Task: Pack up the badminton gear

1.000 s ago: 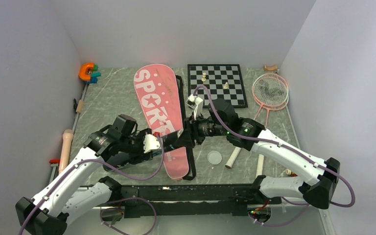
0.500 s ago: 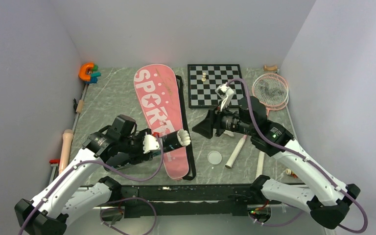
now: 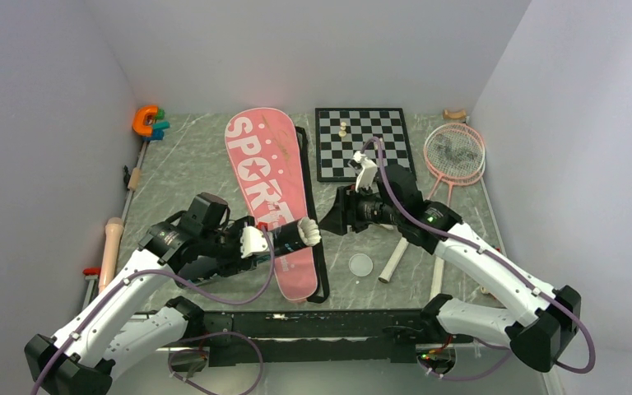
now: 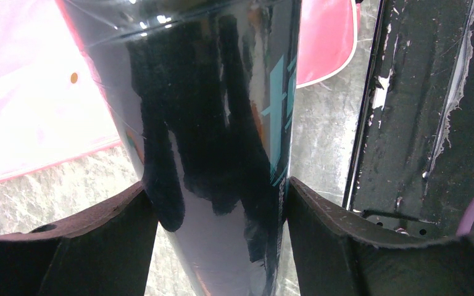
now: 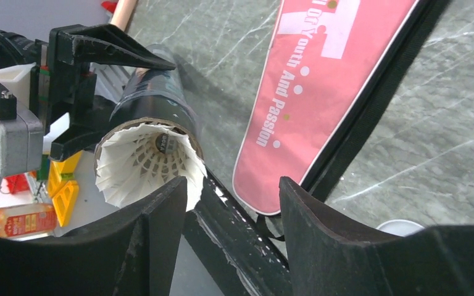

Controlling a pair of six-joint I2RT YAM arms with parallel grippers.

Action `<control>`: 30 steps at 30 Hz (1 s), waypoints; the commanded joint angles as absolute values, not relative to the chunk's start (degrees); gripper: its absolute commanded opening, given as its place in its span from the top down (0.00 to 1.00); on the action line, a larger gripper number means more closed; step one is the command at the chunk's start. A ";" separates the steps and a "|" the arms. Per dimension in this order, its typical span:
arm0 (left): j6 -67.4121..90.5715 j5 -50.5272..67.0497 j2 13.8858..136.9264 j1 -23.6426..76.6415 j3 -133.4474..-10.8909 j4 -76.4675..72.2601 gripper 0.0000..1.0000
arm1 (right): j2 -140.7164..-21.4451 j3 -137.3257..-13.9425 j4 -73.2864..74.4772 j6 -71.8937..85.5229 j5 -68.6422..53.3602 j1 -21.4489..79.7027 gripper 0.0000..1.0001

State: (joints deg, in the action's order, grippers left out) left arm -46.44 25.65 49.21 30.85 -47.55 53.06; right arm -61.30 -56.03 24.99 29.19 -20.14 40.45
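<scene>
My left gripper [image 3: 265, 240] [image 4: 217, 185] is shut on the long black tube [image 3: 288, 237] [image 4: 210, 123], which it holds tilted, mouth end up, above the near end of the pink "SPORT" bag [image 3: 267, 185] [image 5: 321, 80]. A white feather shuttlecock [image 3: 309, 232] [image 5: 148, 163] sits in the tube's open mouth [image 5: 151, 102], skirt outward. My right gripper [image 3: 333, 220] [image 5: 231, 203] stands open just right of that mouth, facing it, with nothing between its fingers. Two pink-framed rackets [image 3: 454, 152] lie at the back right, with their white handles [image 3: 397, 255] reaching toward the front.
A small round clear lid [image 3: 361, 264] lies by the racket handles. The chessboard [image 3: 364, 141] with pale pieces is behind my right arm. An orange C-shaped toy [image 3: 145, 120] sits in the back left corner, and a wooden cylinder [image 3: 112, 247] lies along the left wall. The bag's black strap [image 3: 318, 251] runs along its right side.
My right gripper left the tube's mouth, opened and drew back to the right, then edged leftward again. The shuttlecock now shows in the tube's mouth. The left arm held still.
</scene>
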 commanded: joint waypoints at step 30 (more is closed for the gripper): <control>-47.25 27.62 49.70 31.13 -49.92 51.43 0.68 | -59.75 -57.01 22.02 30.97 -22.59 25.38 0.12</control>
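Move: The shuttlecock whose white skirt still sticks out of the tube's mouth lies about 6 cm left, 4 cm back and 2 cm above the right hand. From the left hand, which holds the tube, it is about 12 cm right, 1 cm ahead and 9 cm up. Some 20 cm below the right hand, the loose shuttlecock lies about 12 cm ahead and 18 cm right, the clear lid 2 cm back and 11 cm right, the pink bag's middle 16 cm ahead and 18 cm left. Keep the tube gripped and tilted mouth-up in the left gripper. Bring the part-open, empty right gripper about 5 cm left and as much down at the mouth to press the shuttlecock in, then pull back quickly: some 6 cm right, with a rise and about 4 cm forward, opening the fingers wider as it turns some 10 degrees clockwise towards the loose shuttlecock. ##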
